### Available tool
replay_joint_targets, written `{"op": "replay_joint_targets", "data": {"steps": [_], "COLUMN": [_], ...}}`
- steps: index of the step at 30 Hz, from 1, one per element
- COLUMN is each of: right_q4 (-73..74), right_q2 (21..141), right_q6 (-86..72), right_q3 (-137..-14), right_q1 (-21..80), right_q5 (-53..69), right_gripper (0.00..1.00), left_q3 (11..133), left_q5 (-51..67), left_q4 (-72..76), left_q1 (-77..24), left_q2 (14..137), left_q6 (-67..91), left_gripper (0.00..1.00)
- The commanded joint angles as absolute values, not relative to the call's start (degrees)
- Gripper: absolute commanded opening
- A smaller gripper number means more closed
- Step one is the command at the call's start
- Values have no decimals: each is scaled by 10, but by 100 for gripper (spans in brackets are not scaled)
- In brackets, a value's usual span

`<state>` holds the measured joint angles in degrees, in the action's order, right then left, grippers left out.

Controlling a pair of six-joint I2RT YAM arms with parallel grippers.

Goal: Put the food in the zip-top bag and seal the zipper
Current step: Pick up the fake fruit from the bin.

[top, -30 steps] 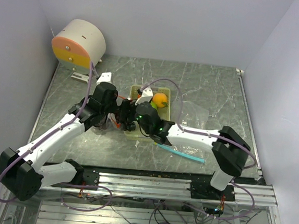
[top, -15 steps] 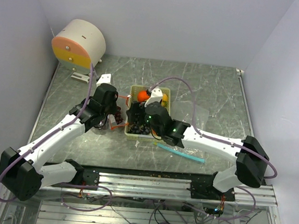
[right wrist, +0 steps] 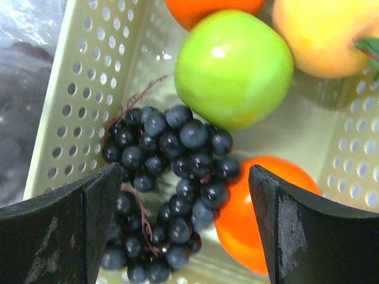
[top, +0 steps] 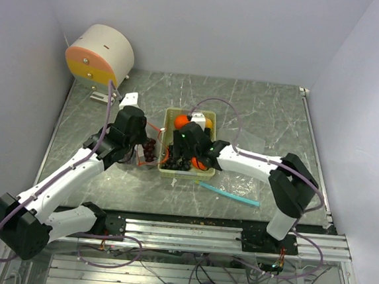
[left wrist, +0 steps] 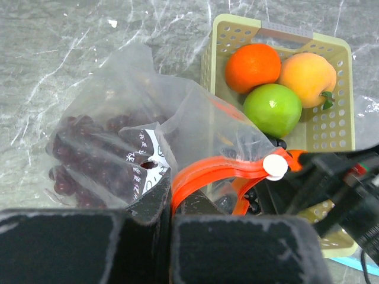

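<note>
The zip-top bag (left wrist: 121, 97) lies left of the basket, crinkly and clear, with a bunch of dark red grapes (left wrist: 89, 163) inside. My left gripper (left wrist: 170, 216) is shut on the bag's mouth beside the red-orange zipper (left wrist: 228, 171), which arches up to a white slider (left wrist: 275, 166). In the basket lie a bunch of dark purple grapes (right wrist: 172, 171), a green fruit (right wrist: 234, 68), a peach (right wrist: 323, 32) and orange fruits (right wrist: 266, 213). My right gripper (right wrist: 186, 195) hangs open in the basket, one finger on each side of the purple grapes, not touching them.
The pale yellow-green basket (top: 191, 113) stands mid-table, its perforated wall (right wrist: 71, 89) close to my right gripper's left finger. A teal strip (top: 228, 194) and loose clear plastic (top: 247, 146) lie right of it. A round white and orange device (top: 99, 56) sits at the back left.
The right gripper has left the bag's mouth, swung right over the basket and come down around the purple grapes. The left gripper keeps its grip and has barely moved.
</note>
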<state>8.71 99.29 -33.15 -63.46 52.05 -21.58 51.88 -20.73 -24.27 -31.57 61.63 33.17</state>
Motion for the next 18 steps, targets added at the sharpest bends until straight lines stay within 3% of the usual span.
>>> {"op": "replay_joint_targets", "data": {"steps": [1,6,8,10,11,16,18], "right_q4": [79,82,86,83,82,90,91], "right_q2": [1056,1114,1126,1127,1123,1064,1022], "right_q6": [-293,-280,-285,-289,-291,-287,-284], "right_q3": [-673,-705,-706,-698,-694,-683,-677], "right_q1": [518,515,515,515,515,515,516], "right_q5": [-205,-202,-197,-194,-196,-232,-248], "right_gripper": [88,85,79,63,49,0,0], "left_q3": [521,515,513,512,510,506,505], "left_q5": [-209,-203,-206,-211,-212,-219,-222], "left_q4": [-233,-229,-230,-232,-232,-231,-230], "left_q1": [-315,-314,-315,-315,-314,-314,-314], "left_q2": [600,599,599,600,599,598,598], "left_q6": [323,320,317,315,314,314,315], "left_gripper": [7,7,7,7,7,7,7]}}
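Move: The dark grapes lie under the right hand in the bin, about 5 cm below, some 2 cm ahead and 2 cm to its left. The green apple sits roughly 7 cm beyond the grapes and 1 cm to their right; the near orange is about 6 cm to the right of the grapes and 1 cm nearer. From the left hand, still holding the bag, the grapes are about 10 cm right, 2 cm ahead and 15 cm below. The right hand's fingers pinch the dark grapes between the green apple and the near orange: wide open, they sink about 5 cm into the bin, easing some 2 cm forward and 2 cm left, then close nearly shut on the bunch. The hand then begins to rise, by about 1 cm, keeping its grip and its steep forward-down slant. ##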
